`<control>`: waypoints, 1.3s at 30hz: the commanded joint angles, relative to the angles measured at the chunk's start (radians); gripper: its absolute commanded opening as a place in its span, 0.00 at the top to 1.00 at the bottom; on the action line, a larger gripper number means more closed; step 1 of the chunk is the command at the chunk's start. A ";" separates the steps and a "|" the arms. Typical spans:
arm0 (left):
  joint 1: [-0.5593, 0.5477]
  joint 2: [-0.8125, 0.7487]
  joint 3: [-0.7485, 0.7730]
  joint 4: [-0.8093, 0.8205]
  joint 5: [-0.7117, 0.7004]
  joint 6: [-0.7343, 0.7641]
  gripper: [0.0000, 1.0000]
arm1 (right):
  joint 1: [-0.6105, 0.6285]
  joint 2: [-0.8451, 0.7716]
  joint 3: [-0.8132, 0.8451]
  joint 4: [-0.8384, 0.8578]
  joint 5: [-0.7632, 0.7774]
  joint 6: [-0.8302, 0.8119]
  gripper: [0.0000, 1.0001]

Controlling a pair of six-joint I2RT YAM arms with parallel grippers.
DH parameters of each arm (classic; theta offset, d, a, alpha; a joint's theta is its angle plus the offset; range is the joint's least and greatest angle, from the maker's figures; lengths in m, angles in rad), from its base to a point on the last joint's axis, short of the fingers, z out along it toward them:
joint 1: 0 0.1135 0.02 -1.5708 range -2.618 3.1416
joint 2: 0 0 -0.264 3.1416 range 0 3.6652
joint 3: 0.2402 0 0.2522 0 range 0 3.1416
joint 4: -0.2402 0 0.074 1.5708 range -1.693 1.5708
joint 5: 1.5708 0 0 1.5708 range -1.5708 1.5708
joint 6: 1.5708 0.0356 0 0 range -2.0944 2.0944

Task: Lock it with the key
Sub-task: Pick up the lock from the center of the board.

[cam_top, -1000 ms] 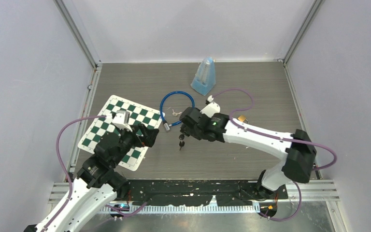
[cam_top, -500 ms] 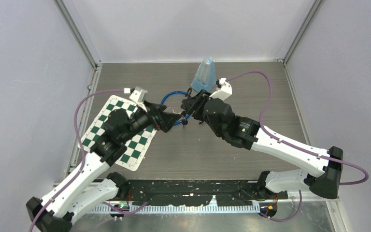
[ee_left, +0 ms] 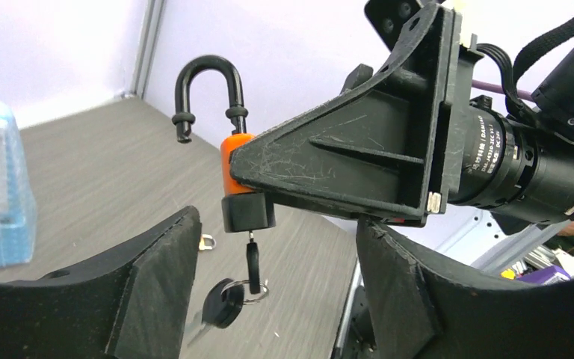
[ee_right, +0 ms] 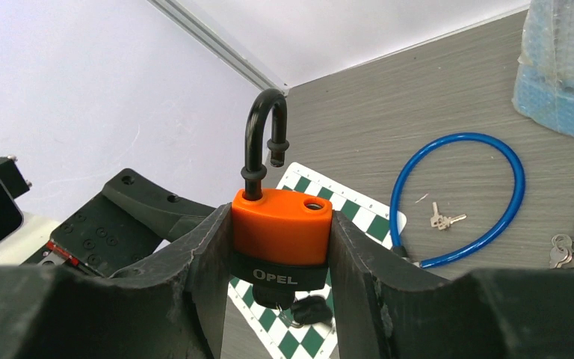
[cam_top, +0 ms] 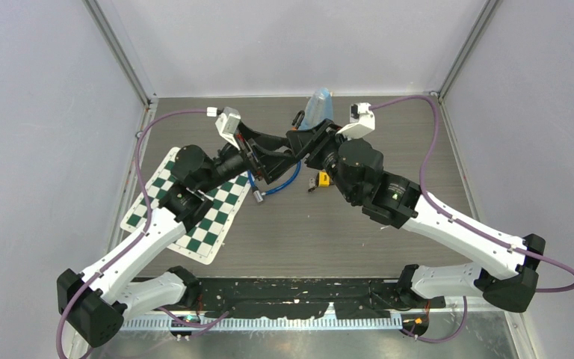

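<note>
An orange and black padlock (ee_right: 280, 224) is clamped by its sides in my right gripper (ee_right: 280, 254), held high above the table. Its black shackle (ee_right: 261, 134) stands open, one end out of the body. A black-headed key (ee_left: 252, 258) sits in the keyhole underneath, and a second key (ee_left: 220, 303) dangles from its ring. My left gripper (ee_left: 276, 277) is open just below the padlock, with the hanging key between its fingers (ee_left: 157, 284) and touching neither. In the top view both grippers meet near the back centre, left gripper (cam_top: 273, 155) and right gripper (cam_top: 304, 140).
A blue cable lock (ee_right: 456, 194) lies looped on the table with small keys (ee_right: 441, 219) inside the loop. A green checkered mat (cam_top: 157, 198) lies at left. A pale blue wrapped object (cam_top: 318, 108) stands at the back. A yellow padlock (cam_top: 323, 179) lies under the right arm.
The right arm lifted the padlock from low over the table toward the back. The left arm rose from the mat to meet it from below, its jaws narrowing a little.
</note>
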 commanded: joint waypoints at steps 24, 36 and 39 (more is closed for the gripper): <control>0.003 0.096 0.081 0.110 -0.031 -0.046 0.62 | -0.081 0.001 0.111 -0.058 -0.197 0.235 0.85; 0.003 0.126 0.104 0.058 -0.026 -0.089 0.82 | -0.108 -0.043 0.009 0.070 -0.283 0.268 0.88; 0.003 0.118 0.105 0.060 -0.039 -0.077 1.00 | -0.110 -0.045 0.005 0.036 -0.274 0.279 0.82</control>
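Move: The orange lock is already held upright in the right gripper, shackle open. From the left gripper the lock's body lies about 2 cm ahead, 2 cm to the right and 1 cm higher. Its keys dangle about 5 cm under the lock body. Far below on the table, about 36 cm under the left gripper, the yellow lock sits some 7 cm ahead and 7 cm to the right, and the blue cable loop 11 cm ahead and 6 cm left. Bring the left gripper about 3 cm forward and 1.5 cm right onto the lock, rising slightly first and then sinking, while closing its wide-open fingers; let them ease apart a touch, then pinch the black base under the orange body, above the hanging keys. Keep the right gripper's hold nearly in place, turning it some 15 degrees, fingertips dipping. ##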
